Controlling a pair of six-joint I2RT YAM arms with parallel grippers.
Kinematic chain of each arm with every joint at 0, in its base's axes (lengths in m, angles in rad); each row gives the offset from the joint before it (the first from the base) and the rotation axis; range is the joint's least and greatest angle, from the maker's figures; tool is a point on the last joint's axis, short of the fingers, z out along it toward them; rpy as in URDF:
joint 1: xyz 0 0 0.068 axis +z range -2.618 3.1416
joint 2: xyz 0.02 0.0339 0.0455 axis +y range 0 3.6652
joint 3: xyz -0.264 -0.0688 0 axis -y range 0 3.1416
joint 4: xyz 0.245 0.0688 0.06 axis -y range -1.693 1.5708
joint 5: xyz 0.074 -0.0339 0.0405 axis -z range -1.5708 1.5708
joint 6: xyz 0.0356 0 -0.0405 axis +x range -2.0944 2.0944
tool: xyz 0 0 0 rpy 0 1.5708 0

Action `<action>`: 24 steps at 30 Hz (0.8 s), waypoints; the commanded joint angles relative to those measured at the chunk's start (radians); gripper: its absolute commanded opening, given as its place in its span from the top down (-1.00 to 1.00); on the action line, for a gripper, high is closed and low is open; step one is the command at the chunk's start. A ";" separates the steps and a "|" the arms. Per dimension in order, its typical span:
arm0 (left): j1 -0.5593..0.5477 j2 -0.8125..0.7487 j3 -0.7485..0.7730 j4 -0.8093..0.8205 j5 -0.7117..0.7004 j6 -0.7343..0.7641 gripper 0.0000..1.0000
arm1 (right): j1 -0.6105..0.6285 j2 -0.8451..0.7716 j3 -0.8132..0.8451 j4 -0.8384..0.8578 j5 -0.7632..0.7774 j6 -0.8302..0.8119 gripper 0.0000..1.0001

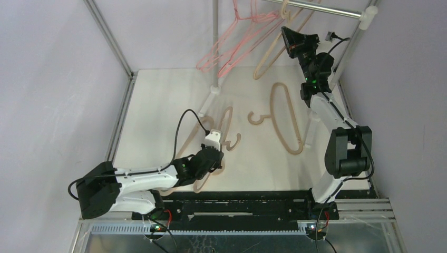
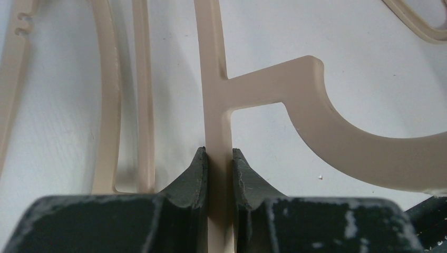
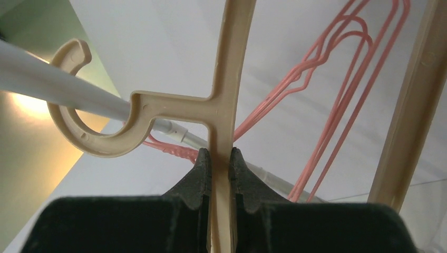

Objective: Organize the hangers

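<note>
A beige hanger [image 1: 227,118] lies flat on the white table. My left gripper [image 1: 217,157] is shut on its straight bar [image 2: 215,79] just below the hook [image 2: 327,121]. A second beige hanger [image 1: 289,118] lies free on the table further right. My right gripper [image 1: 290,36] is raised to the rail [image 1: 316,7] and shut on a third beige hanger [image 1: 266,60]. In the right wrist view that hanger's hook [image 3: 95,134] curls around the white rail [image 3: 63,87], with the jaws [image 3: 220,158] clamped on its straight bar. Several pink wire hangers [image 1: 237,45] hang on the rail to the left.
A vertical rack pole [image 1: 215,47] stands at the back centre with its foot on the table. Another pole [image 1: 345,58] slants down at the right beside the right arm. Grey walls close in on both sides. A black rail [image 1: 237,203] runs along the near edge.
</note>
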 commanded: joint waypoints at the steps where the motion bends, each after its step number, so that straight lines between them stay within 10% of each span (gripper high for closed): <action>1: 0.007 -0.029 -0.006 0.043 -0.002 0.014 1.00 | -0.012 0.007 0.052 0.022 0.034 0.040 0.84; 24: 0.008 0.003 -0.003 0.050 0.016 0.006 0.99 | 0.015 -0.264 -0.162 -0.146 0.097 -0.194 -0.86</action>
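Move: The right hand pinches the beige hanger just below its neck, the hook already over the rail, which runs about 8 cm above and 4 cm ahead of the hand. The pink hangers hang some 16 cm to its left, about 2 cm ahead and roughly level in height. A loose beige hanger lies on the table about 45 cm below and 14 cm back, with no sideways offset. From the left hand, that rail spot is roughly 33 cm ahead, 26 cm right and 43 cm up. The right fingers open wide and let go of the beige hanger, the hand sinking about 2 cm, then backing off. ##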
